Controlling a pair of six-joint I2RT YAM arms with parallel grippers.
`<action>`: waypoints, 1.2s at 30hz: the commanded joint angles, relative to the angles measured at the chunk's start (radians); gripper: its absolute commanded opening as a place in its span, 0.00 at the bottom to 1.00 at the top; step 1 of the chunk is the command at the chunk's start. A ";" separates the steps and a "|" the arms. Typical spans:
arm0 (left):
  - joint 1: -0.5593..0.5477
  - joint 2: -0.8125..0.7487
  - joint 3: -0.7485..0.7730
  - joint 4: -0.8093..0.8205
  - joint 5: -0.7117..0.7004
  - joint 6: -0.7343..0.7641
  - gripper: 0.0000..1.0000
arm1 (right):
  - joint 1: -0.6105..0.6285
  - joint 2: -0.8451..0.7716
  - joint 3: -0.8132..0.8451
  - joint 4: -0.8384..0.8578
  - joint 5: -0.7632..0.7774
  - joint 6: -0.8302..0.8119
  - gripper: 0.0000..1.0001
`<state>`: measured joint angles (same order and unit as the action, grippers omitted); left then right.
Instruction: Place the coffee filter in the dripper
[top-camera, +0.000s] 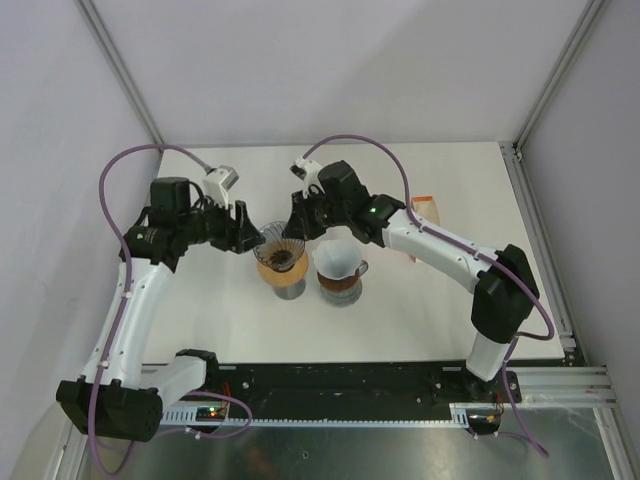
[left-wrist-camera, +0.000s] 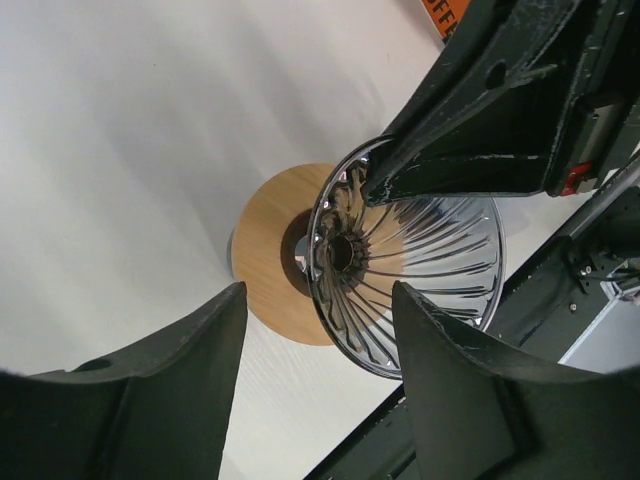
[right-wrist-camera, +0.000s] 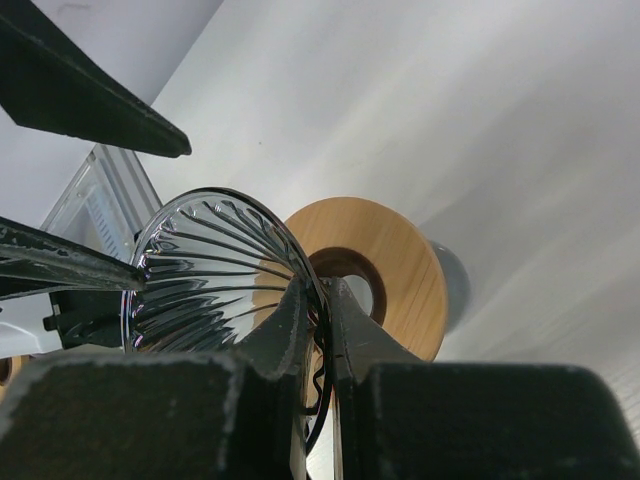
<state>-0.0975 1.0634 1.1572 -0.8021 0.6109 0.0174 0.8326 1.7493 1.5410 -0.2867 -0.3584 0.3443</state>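
Observation:
A clear ribbed glass dripper (top-camera: 279, 250) is held above a wooden-topped stand with a grey base at the table's middle. My right gripper (right-wrist-camera: 322, 290) is shut on the dripper's rim, one finger inside the cone and one outside. In the left wrist view that gripper's tip (left-wrist-camera: 375, 190) pinches the rim of the dripper (left-wrist-camera: 430, 250). My left gripper (left-wrist-camera: 320, 300) is open just left of the dripper, its fingers (right-wrist-camera: 90, 110) apart on either side of the rim and touching nothing. I can pick out a coffee filter in the top external view.
A white paper coffee filter sits in a brown-collared glass vessel with a handle (top-camera: 338, 260) right beside the glass dripper. An orange and white packet (top-camera: 428, 212) lies behind the right arm. The table's front edge and metal rail (top-camera: 400, 385) run along the arm bases.

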 joint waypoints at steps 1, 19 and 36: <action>0.008 -0.007 -0.013 0.019 0.031 0.033 0.63 | 0.011 0.010 0.016 0.053 -0.013 -0.004 0.00; 0.007 0.072 -0.086 0.019 0.065 0.104 0.37 | 0.017 0.063 -0.023 0.057 -0.002 -0.097 0.00; -0.018 0.157 -0.149 0.018 -0.045 0.172 0.01 | 0.007 0.121 -0.059 0.008 0.027 -0.153 0.00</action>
<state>-0.1093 1.1736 1.0534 -0.7734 0.6533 0.1135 0.8474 1.8107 1.5120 -0.2314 -0.3508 0.2394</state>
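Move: Below and to the right of the open left hand, about 5 cm right, 1 cm back and 5 cm down, hangs the wire dripper, with the near part of its rim closer still. The wooden collar on its glass carafe is some 5 cm right, 2 cm back and 12 cm below that hand; the white filter on the other carafe is roughly 17 cm right, 3 cm back, 10 cm down. From the right hand, already pinching the rim, the collar is about 4 cm back, 3 cm left and 10 cm below. Sinking almost straight down by about 6 cm, the left hand brings its open fingers onto the left part of the wire dripper's rim and closes them to pinch it. The right hand keeps its pinch on the rim and lowers the dripper some 3.5 cm towards the wooden collar, easing slightly left, with nearly all the drop in the first half. ##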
